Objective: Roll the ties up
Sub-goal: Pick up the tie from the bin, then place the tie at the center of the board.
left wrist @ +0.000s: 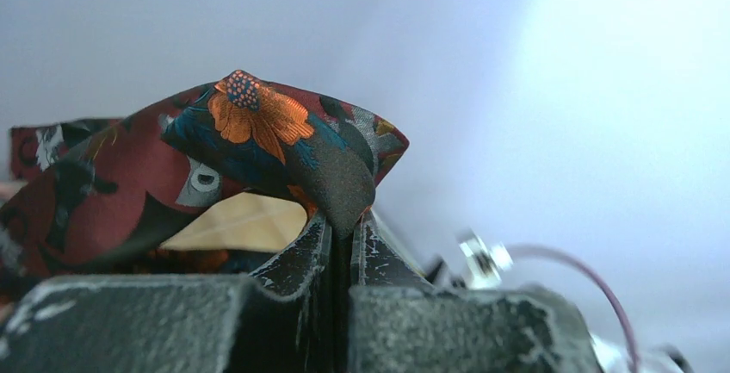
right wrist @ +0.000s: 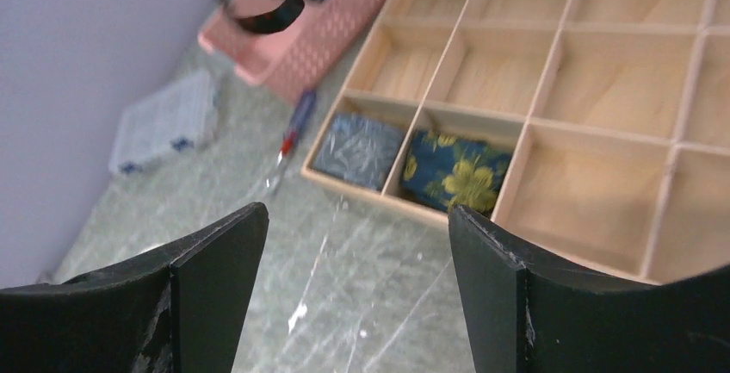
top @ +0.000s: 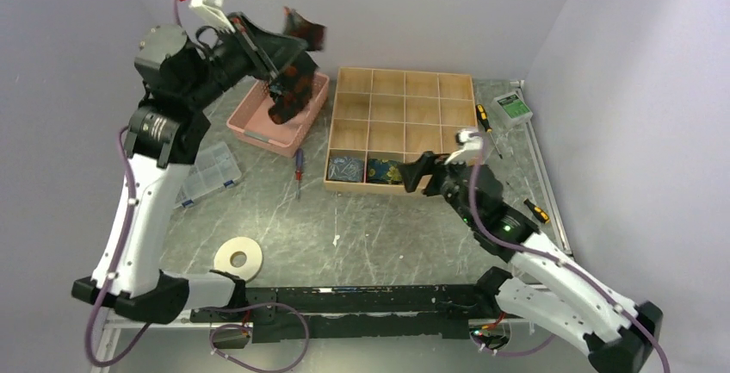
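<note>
A maroon tie (left wrist: 258,132) with orange flowers is pinched at a fold by my left gripper (left wrist: 349,226), which is shut on it. From above, that left gripper (top: 277,80) holds the tie (top: 291,97) over the pink basket (top: 258,127); one end sticks up and the rest hangs in the air above the basket. Two rolled ties sit in the wooden box's (top: 405,89) front-left cells: a grey-blue one (right wrist: 357,149) and a navy one with yellow flowers (right wrist: 452,170). My right gripper (right wrist: 357,218) hovers open and empty over the table, just in front of the box (right wrist: 594,63).
A red-and-blue screwdriver (top: 299,170) lies between basket and box. A clear plastic organiser (top: 207,175) sits left, and a white tape ring (top: 238,259) lies near the front. Two screwdrivers (top: 484,119) (top: 536,210) and a small green device (top: 513,108) lie at the right.
</note>
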`<state>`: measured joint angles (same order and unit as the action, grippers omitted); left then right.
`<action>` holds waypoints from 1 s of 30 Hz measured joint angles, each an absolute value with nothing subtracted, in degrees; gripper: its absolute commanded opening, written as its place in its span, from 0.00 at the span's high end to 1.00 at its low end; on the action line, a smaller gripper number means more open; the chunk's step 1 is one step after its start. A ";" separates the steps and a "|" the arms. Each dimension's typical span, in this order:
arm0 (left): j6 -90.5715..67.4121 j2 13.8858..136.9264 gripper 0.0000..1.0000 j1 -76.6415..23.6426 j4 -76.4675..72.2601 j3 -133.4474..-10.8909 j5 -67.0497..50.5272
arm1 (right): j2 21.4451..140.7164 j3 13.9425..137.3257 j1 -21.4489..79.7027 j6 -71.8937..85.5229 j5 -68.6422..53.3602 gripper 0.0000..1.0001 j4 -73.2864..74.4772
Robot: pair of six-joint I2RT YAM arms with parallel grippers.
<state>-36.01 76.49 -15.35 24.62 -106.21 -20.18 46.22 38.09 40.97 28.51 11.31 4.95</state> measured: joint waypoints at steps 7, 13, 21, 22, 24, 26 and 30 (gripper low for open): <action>-34.24 75.09 0.97 -38.15 24.67 -108.95 -28.01 | 31.90 40.95 40.95 26.92 23.64 0.18 8.23; -35.33 75.40 0.97 -45.95 22.52 -106.13 -32.45 | 24.53 42.81 40.93 25.45 31.31 0.17 10.96; -30.11 64.36 0.97 -46.22 25.21 -84.58 -11.62 | 23.55 41.39 40.91 25.54 27.42 0.18 12.93; -29.63 63.11 0.97 -46.22 25.91 -81.08 -8.10 | 24.10 40.66 40.91 25.56 25.63 0.18 12.91; -29.43 61.04 0.97 -46.22 27.38 -74.19 -1.76 | 25.69 39.18 40.91 25.71 22.13 0.18 12.82; -29.36 59.00 0.97 -46.22 28.62 -65.95 3.95 | 27.77 37.23 40.93 25.98 18.57 0.18 12.80; -30.87 55.99 0.96 -46.22 31.46 -55.35 10.74 | 30.89 33.54 40.93 26.17 11.60 0.18 12.49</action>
<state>-30.87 55.99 -46.22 31.46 -55.35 10.74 30.89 33.54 40.93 26.17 11.60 12.49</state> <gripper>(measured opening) 0.075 0.824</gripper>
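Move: The held tie is to be brought over the bare table before the wooden tray, whose middle lies about 18 cm back, 10 cm to the right and 51 cm below the left hand. The grey rolled tie is level with that hand, 10 cm right; the screwdriver is also level, some 3 cm left; the pink bin is 19 cm ahead and 11 cm left. From the right hand, the held tie is roughly 9 cm ahead, 23 cm left and 27 cm higher. The tie, still pinched in the left fingers, is swept back and rightward about 20 cm high above the table, then carried down some 30 cm towards the bare table, easing forward and left as the fingers tip downward. The empty right hand, staying open, swings about 11 cm up and right, then returns nearly to its starting place. ##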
